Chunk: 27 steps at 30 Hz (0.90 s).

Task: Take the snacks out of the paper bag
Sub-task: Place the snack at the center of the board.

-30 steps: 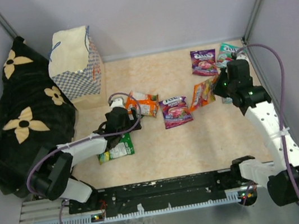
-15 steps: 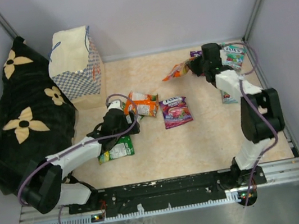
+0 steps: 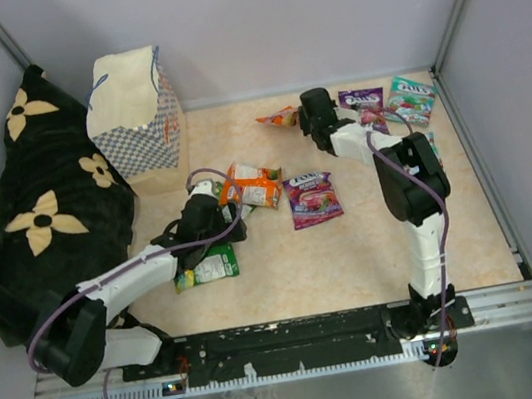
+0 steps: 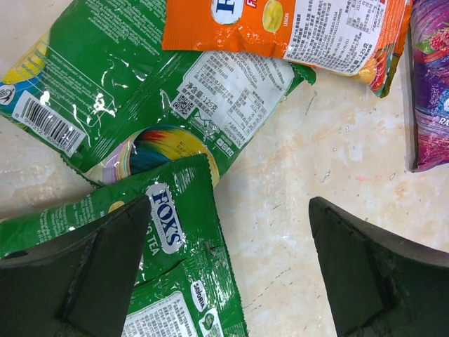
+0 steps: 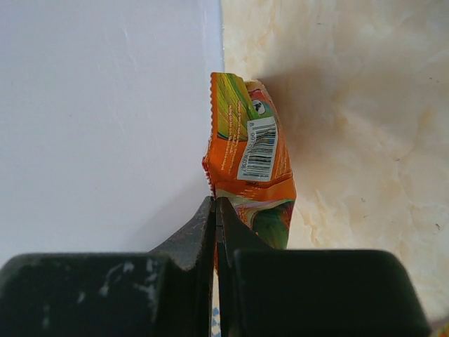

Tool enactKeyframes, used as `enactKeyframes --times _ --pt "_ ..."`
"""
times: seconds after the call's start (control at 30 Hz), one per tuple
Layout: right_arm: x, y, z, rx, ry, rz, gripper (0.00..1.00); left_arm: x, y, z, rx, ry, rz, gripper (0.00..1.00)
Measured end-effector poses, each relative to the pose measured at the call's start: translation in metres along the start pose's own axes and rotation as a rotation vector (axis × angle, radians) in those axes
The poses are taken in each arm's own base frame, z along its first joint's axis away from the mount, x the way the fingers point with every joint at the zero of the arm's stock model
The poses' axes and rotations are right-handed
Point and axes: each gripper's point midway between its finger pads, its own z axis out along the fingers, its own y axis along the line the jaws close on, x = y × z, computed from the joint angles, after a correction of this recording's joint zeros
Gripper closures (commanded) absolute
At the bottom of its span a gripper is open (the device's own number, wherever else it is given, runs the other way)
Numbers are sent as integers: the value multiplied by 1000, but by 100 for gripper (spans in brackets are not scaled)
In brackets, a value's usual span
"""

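The checkered paper bag (image 3: 134, 104) stands upright at the back left. Snacks lie on the table: an orange pouch (image 3: 251, 184), a purple one (image 3: 312, 197), a green one (image 3: 208, 266), and purple (image 3: 362, 103) and teal (image 3: 410, 99) ones at the back right. My left gripper (image 3: 211, 223) (image 4: 231, 267) hangs open just above the table. One finger is over a green pouch (image 4: 175, 267), and a larger green pouch (image 4: 140, 91) lies beyond it. My right gripper (image 3: 300, 115) (image 5: 216, 207) is shut on an orange pouch (image 3: 278, 116) (image 5: 249, 161), held on edge by the back wall.
A black cloth with cream flowers (image 3: 46, 214) is heaped along the left side, next to the bag. The white back wall (image 5: 105, 126) is close beside the right gripper. My right arm stretches up the right half of the table toward the back.
My right arm has swung from the right side to the back middle, carrying the orange pouch leftward. The left gripper has barely shifted and stays open.
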Motion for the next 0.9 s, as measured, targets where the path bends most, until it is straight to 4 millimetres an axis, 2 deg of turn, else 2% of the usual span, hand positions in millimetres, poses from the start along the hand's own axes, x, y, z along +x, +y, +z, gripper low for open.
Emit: enactKeyframes --times 0.1,0.23,0.37,0.4,0.47,0.5,0.53,0.63,0.77,0.83,0.9 --pt "-3 -4 1 6 -64 53 100 -2 1 -3 0 -1 -5 1" --pt "-17 -6 3 -2 -145 99 100 -5 2 -7 5 -6 -10 0" --pt "-24 -14 12 -5 -181 104 100 -3 4 -8 6 4 -9 1" --pt "-24 -19 16 -1 -182 99 89 -3 4 -8 6 8 -8 1" --pt "-23 -31 25 14 -186 86 31 -1 3 -8 10 15 -7 0" --pt "-23 -37 27 18 -184 82 5 0 3 -9 13 19 -7 0" --pt "-23 -44 28 27 -182 65 1 0 3 -9 14 22 -7 0" --pt "-23 -52 28 38 -180 26 1 1 2 -9 19 29 -8 1" --pt "-25 -47 21 35 -186 -86 1 -1 -2 -10 37 36 -8 0" --pt "-28 -37 7 33 -196 -223 2 -5 -6 -11 52 33 -7 0" --pt "-26 -16 -10 -9 -182 -393 2 -9 -11 -12 68 29 -4 0"
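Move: Hanging from the right hand's shut fingers is the orange snack. Its spot at the board's far edge lies about 4 cm left of that hand, 2 cm back and 12 cm below. At table height too, the purple snack lies about 13 cm right and 3 cm back, and the berries snack some 22 cm back and 2 cm left. From the left hand the spot is about 24 cm ahead, 16 cm right and 5 cm below. Shifting about 2.5 cm right with a slight clockwise turn, the right hand keeps its pinch on the orange snack, then sinks to some 6 cm below its start. There the fingers open wide and let go; the hand rises about 5 cm away from the snack, easing back a little and rolling some 25 degrees, left side down. ##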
